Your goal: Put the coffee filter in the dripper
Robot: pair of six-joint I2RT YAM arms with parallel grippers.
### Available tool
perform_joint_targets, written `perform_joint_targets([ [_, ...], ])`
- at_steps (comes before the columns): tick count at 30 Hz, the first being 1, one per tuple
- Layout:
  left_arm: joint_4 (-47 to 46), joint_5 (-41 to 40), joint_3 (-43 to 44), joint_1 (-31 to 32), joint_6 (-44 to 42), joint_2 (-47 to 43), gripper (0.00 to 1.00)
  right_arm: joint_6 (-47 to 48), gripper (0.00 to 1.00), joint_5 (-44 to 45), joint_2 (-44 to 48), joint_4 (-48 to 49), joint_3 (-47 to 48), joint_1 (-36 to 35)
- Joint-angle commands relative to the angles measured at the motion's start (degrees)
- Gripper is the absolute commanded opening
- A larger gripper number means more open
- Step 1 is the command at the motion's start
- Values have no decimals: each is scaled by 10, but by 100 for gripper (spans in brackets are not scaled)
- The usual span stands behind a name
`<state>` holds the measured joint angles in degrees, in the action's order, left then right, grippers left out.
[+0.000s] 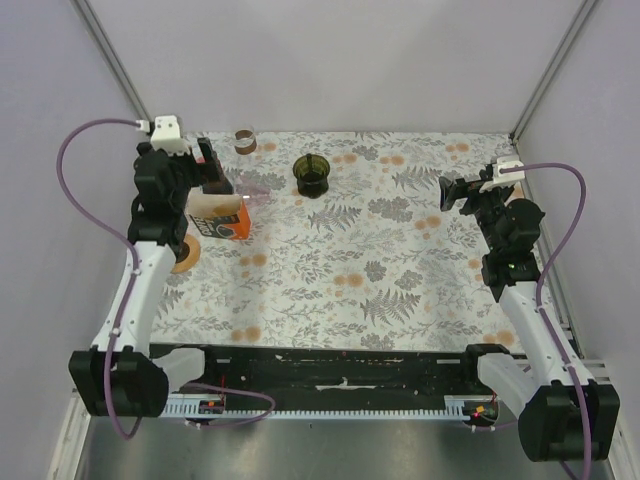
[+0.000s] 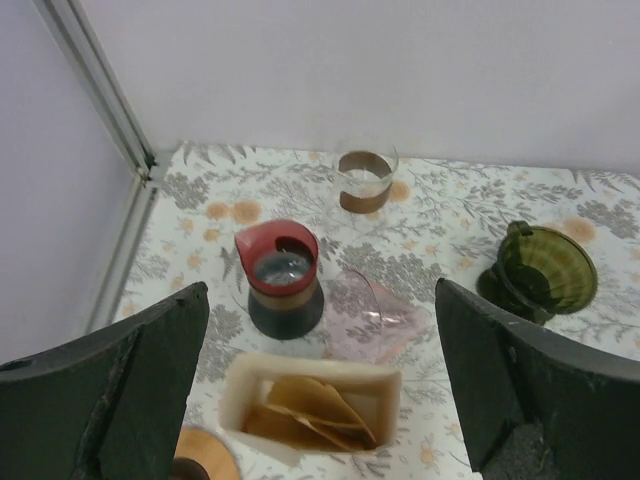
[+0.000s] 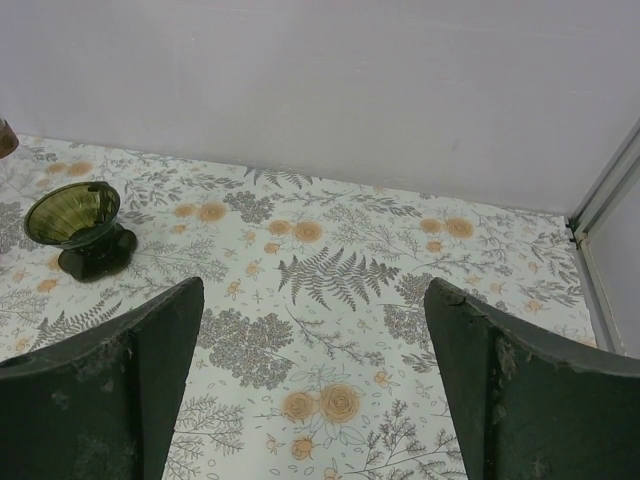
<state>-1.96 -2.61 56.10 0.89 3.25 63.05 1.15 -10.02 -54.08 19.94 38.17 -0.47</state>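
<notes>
Brown paper coffee filters [image 2: 305, 403] stand in a cream open-topped box [image 2: 300, 364], which sits low in the left wrist view, below and between my left gripper's [image 2: 320, 295] open fingers. In the top view the box [image 1: 220, 217] lies just in front of the left gripper [image 1: 207, 163]. The dark green dripper [image 1: 312, 176] stands upright at the back middle of the table, also showing as the dripper [image 2: 541, 269] and the dripper [image 3: 80, 225] in the two wrist views. My right gripper [image 1: 455, 190] hovers open on the right side, with nothing between the fingers of this gripper [image 3: 313, 300].
A red-topped carafe [image 2: 279, 279] and a clear pink dripper [image 2: 372, 311] lying on its side are just behind the box. A glass with a brown band [image 2: 364, 179] stands near the back wall. A wooden disc [image 1: 185, 252] lies by the left arm. Walls enclose the flowered table.
</notes>
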Motion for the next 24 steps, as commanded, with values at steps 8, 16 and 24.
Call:
perform_joint_targets([
  [8,438,9,447,-30,-126,325,100,2,98,1,19,7,-5,0],
  [16,702,53,853,-81,-96,621,91,-11,98,-5,25,1,-26,0],
  [24,639,22,728,-101,-40,622,70,-33,98,-12,27,-11,-31,0],
])
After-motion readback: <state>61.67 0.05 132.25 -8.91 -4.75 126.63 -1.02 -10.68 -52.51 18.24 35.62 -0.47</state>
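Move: Sticking up from the open orange-and-black coffee box, the coffee filter is about 3 cm ahead of the left hand, 1 cm to its right and some 22 cm below. The red-topped jug stands roughly 14 cm ahead and 2 cm left, and the wooden disc lies about 3 cm back and 8 cm left, both well below. From the right hand the filter lies about 58 cm left, 6 cm ahead and 20 cm down. Sweeping forward some 15 cm above and beyond the coffee box, the left hand swings about 8 cm left, to the far-left side of the box beside the red-topped jug, while its fingers tip down by about 50 degrees. It sinks about 14 cm overall, easing back a few centimetres at the end, nearer the filter, with the fingers partly closed on nothing. ##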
